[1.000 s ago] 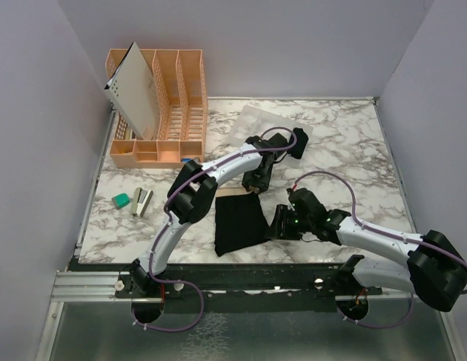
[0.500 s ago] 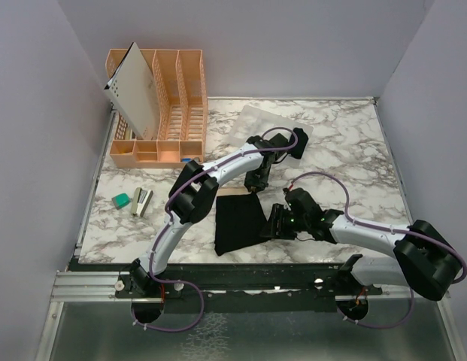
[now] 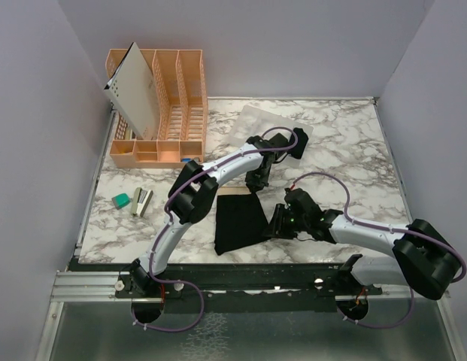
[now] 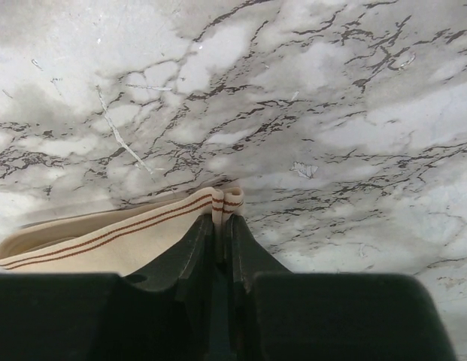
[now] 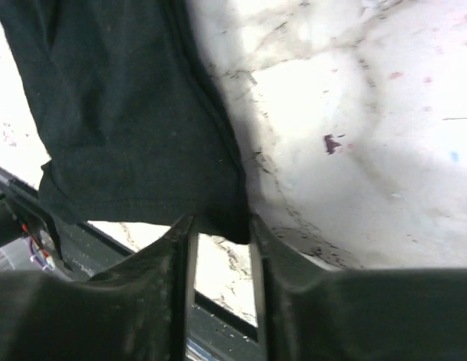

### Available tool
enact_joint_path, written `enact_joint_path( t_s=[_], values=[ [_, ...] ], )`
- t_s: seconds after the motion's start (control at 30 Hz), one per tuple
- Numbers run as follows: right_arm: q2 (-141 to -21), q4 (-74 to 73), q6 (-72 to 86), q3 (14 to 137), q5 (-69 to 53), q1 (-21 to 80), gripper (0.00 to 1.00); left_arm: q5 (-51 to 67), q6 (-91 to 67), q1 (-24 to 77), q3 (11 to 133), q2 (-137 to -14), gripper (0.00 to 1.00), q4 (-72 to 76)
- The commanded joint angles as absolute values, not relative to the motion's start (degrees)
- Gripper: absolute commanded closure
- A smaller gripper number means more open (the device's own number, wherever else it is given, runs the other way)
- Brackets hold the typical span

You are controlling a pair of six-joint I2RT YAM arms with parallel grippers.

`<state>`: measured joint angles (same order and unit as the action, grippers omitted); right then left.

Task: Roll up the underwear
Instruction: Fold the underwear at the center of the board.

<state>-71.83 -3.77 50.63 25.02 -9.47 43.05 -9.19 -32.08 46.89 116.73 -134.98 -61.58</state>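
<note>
One black underwear (image 3: 239, 222) lies flat on the marble table near the front edge. Its beige waistband (image 4: 113, 237) with brown stripes is at the far end. My left gripper (image 3: 256, 183) is at that far edge, and in the left wrist view its jaws (image 4: 222, 218) are pinched shut on a fold of the waistband. My right gripper (image 3: 277, 223) is at the cloth's right edge. In the right wrist view its fingers (image 5: 220, 226) stand apart, with the lower corner of the black cloth (image 5: 120, 113) between the tips.
An orange rack (image 3: 173, 105) with a white board (image 3: 135, 86) leaning in it stands at the back left. A green block (image 3: 122, 200) and a small silver item (image 3: 143, 201) lie at the left. A pale sheet (image 3: 272, 122) lies at the back.
My left gripper has closed on the waistband. My right gripper has slid left to the cloth's right edge, and its jaws have narrowed around the corner.
</note>
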Motion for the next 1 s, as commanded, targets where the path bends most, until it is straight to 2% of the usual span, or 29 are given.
enact_joint_path(
  t_s=[0.0, 0.1, 0.17, 0.23, 0.37, 0.53, 0.8, 0.97],
  values=[
    [-73.54, -6.26, 50.72, 23.42, -5.12, 43.07, 0.70, -7.08, -32.56, 47.38, 114.37, -134.16, 0.90, -56.91],
    [-76.36, -3.79, 50.88, 23.42, -6.47, 43.07, 0.80, -6.72, -32.73, 47.30, 113.11, -133.33, 0.93, -55.62],
    [-77.05, -4.05, 50.55, 24.35, -6.41, 43.07, 0.93, -6.22, -32.94, 47.08, 112.07, -132.61, 0.94, -54.63],
    [-76.36, -5.31, 49.93, 25.42, -5.57, 43.07, 0.99, -5.49, -33.37, 46.69, 110.95, -131.57, 0.96, -53.37],
    [-72.26, -10.11, 49.47, 27.32, -1.25, 43.07, 1.00, -3.54, -34.90, 45.23, 107.48, -127.89, 1.00, -49.49],
    [-69.18, -20.22, 46.84, 31.68, 5.48, 43.07, 1.00, -0.68, -38.04, 42.28, 100.51, -121.40, 1.00, -42.43],
    [-68.04, -27.04, 41.16, 37.75, 5.02, 43.15, 1.00, 5.07, -42.04, 39.34, 89.77, -113.87, 1.00, -30.71],
    [-71.26, -34.22, 37.45, 45.40, 7.88, 45.35, 1.00, 5.91, -42.98, 38.64, 85.83, -111.62, 1.00, -27.28]
  ],
)
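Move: My left hand already pinches the far right end of the underwear's waistband. The board's middle lies about 16 cm ahead of this hand and 5 cm right; the black bundle on it is some 14 cm ahead and 14 cm right. My right hand's open fingers already straddle the near right corner, about 1 cm to its left and 1 cm down; the underwear's middle lies 5 cm ahead and 10 cm left of this hand. With my right hand I dip just under a centimetre and shut the fingers on the near right corner, then draw it up, forward and to the right, the fingers turning more steeply down. My left hand keeps its pinch, nearly still at first, then lifts about 4 cm and eases 2 cm forward towards the board, its fingertips tilting some 25 degrees to the right. ##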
